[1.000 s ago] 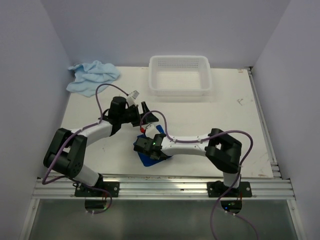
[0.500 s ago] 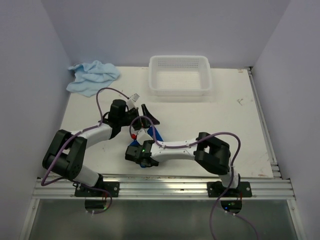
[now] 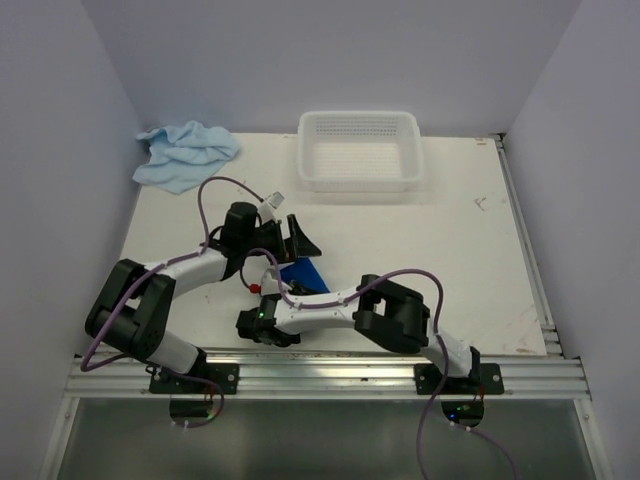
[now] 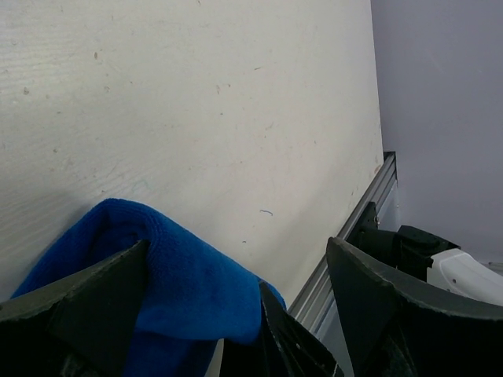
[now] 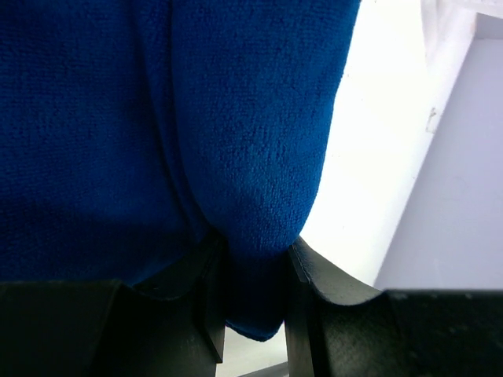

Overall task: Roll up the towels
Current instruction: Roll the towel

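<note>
The dark royal blue towel lies bunched near the table's front middle. My right gripper is shut on a thick fold of the dark blue towel, which fills most of the right wrist view. My left gripper stands open just behind the towel. In the left wrist view the dark blue towel sits between the spread left fingers, against the left one. The pale sky blue towel lies crumpled at the far left corner, away from both grippers.
A white perforated basket stands at the back middle. The right arm stretches leftward low across the front of the table. The metal rail runs along the near edge, and walls close in both sides.
The right wrist has swung left and toward the near edge, still holding the dark blue towel, which now shows bunched behind it. The left gripper has shifted slightly toward the near edge, staying open.
</note>
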### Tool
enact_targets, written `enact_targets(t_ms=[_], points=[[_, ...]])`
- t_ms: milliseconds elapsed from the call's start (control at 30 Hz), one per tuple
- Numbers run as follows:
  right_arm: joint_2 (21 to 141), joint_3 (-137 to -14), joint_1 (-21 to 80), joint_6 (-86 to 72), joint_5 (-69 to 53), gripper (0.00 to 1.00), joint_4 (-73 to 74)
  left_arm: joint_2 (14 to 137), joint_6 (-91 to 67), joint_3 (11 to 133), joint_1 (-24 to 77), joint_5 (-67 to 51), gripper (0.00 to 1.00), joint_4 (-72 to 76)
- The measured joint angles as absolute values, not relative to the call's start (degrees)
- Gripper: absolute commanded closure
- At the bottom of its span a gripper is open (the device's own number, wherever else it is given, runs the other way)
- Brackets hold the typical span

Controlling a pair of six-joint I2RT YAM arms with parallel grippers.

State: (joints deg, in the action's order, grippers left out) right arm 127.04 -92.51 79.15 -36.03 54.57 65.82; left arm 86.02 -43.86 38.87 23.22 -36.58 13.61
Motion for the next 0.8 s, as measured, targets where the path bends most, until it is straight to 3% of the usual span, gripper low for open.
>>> enact_targets(t_ms=[433,567,800], points=[[133.19,-96.29,79.83,-35.92,57.49,1.0,72.01,86.61,-42.48,37.5,23.83,-35.16,0.39,13.69],[134.43,-97.25,79.94,-35.64,57.58,1.0,73.23,86.61,-42.39,37.71,24.18,-34.87,0.56,13.43],[135.39,-97.76,79.99,-35.22,57.58,1.0,74.28,85.43,-42.37,38.33,24.43,-34.98,0.66,11.4]])
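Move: The blue towel's far end is right at the left hand, about 2 cm back, 1 cm to its right and 3 cm below, between open fingers. The right fingers, already holding the towel, are some 7 cm back, 1 cm to the right and 5 cm lower. The basket lies roughly 27 cm ahead and 13 cm right of the left hand. From the right hand, that far end is about 6 cm ahead and 2 cm left. Down by about 1.5 cm and slightly back, the left hand settles onto the towel's far end and shuts its wide-open fingers until they pinch the fabric, then eases up a little. The right hand keeps its grip on the near part, sinking some 1.5 cm and drifting slightly right while rolling about 15 degrees, its left side dropping. ##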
